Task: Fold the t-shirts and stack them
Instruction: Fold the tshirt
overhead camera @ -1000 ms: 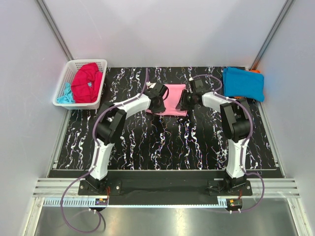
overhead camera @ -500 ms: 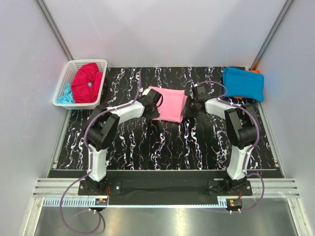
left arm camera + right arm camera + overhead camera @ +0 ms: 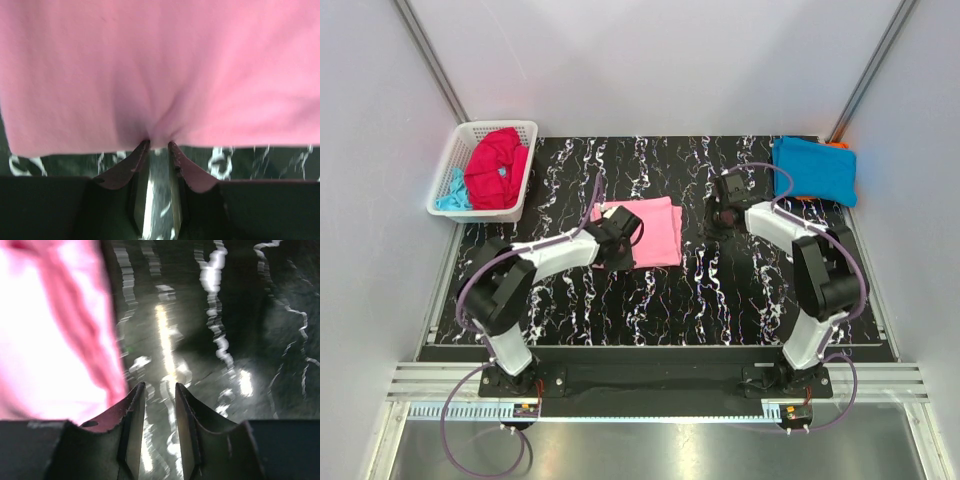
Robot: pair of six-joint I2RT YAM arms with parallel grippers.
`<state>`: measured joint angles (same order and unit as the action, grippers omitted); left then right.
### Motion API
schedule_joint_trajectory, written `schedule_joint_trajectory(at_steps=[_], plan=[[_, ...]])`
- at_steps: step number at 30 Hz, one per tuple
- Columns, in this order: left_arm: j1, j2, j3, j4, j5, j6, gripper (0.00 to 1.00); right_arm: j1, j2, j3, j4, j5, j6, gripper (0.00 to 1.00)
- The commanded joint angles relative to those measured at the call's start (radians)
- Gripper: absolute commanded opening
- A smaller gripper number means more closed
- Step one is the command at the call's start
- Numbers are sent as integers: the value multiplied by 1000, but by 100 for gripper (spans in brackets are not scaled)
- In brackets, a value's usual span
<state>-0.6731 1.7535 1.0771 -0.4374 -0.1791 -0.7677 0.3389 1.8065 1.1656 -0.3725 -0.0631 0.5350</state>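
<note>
A folded light pink t-shirt [image 3: 650, 230] lies flat on the black marbled table [image 3: 720, 300], left of centre. My left gripper [image 3: 618, 238] is at its near edge, toward the left corner. In the left wrist view the tips [image 3: 159, 144] pinch the puckered hem of the pink t-shirt [image 3: 160, 70]. My right gripper [image 3: 722, 213] stands to the right of the shirt, apart from it. It is open [image 3: 160, 386] over bare table, with the pink cloth [image 3: 50, 340] off to its left. A folded bright blue t-shirt [image 3: 814, 170] lies at the back right on an orange one [image 3: 837, 146].
A white lattice basket [image 3: 460, 140] sits at the back left, holding a crimson red t-shirt [image 3: 497, 167] and a pale aqua one [image 3: 450, 197]. Grey walls close in the table on three sides. The arm bases stand at the near edge.
The pink t-shirt still lies flat, but has shifted toward the near left. The left gripper drew back with it. The right gripper let go and moved right.
</note>
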Motion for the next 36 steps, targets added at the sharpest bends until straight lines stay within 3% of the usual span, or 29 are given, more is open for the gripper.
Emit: schedule_joint_trajectory(at_steps=[1,10,18,27,36], plan=[[-14,-133,-14,-38,36,30,27,52,-125,25,-9,-3,-26,37],[-14,-264,12,-81,-123,48,32,181,-93,86,-13,-112,-35,38],[3,-126,50,-86,-168,56,30,222,17,134,38,-155,-30,36],[102,-54,61,-43,-123,67,29,261,100,181,44,-144,-15,35],[130,9,26,-38,-92,58,29,262,88,71,43,-89,13,34]])
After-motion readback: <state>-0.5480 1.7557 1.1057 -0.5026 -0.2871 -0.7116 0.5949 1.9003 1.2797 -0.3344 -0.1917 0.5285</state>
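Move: The folded pink t-shirt's middle is some 8 cm ahead of the left hand, 3 cm to its right and 1 cm lower; its near-left corner is about 1 cm ahead and 8 cm left. From the right hand, the shirt's near-right corner lies roughly 8 cm back, 8 cm left and 3 cm below, its middle level and 19 cm left. The blue stack sits about 17 cm ahead and 26 cm right of the right hand. The pink shirt's near edge comes free of the left fingertips as that hand rises about 8 cm, shifts left and slightly forward, then lowers onto the cloth near the near-left corner. The right hand arcs up and some 13 cm left, slightly back, turning about 20 degrees counter-clockwise, and sinks to just over the shirt's near-right part. Both grippers stay slightly open. ##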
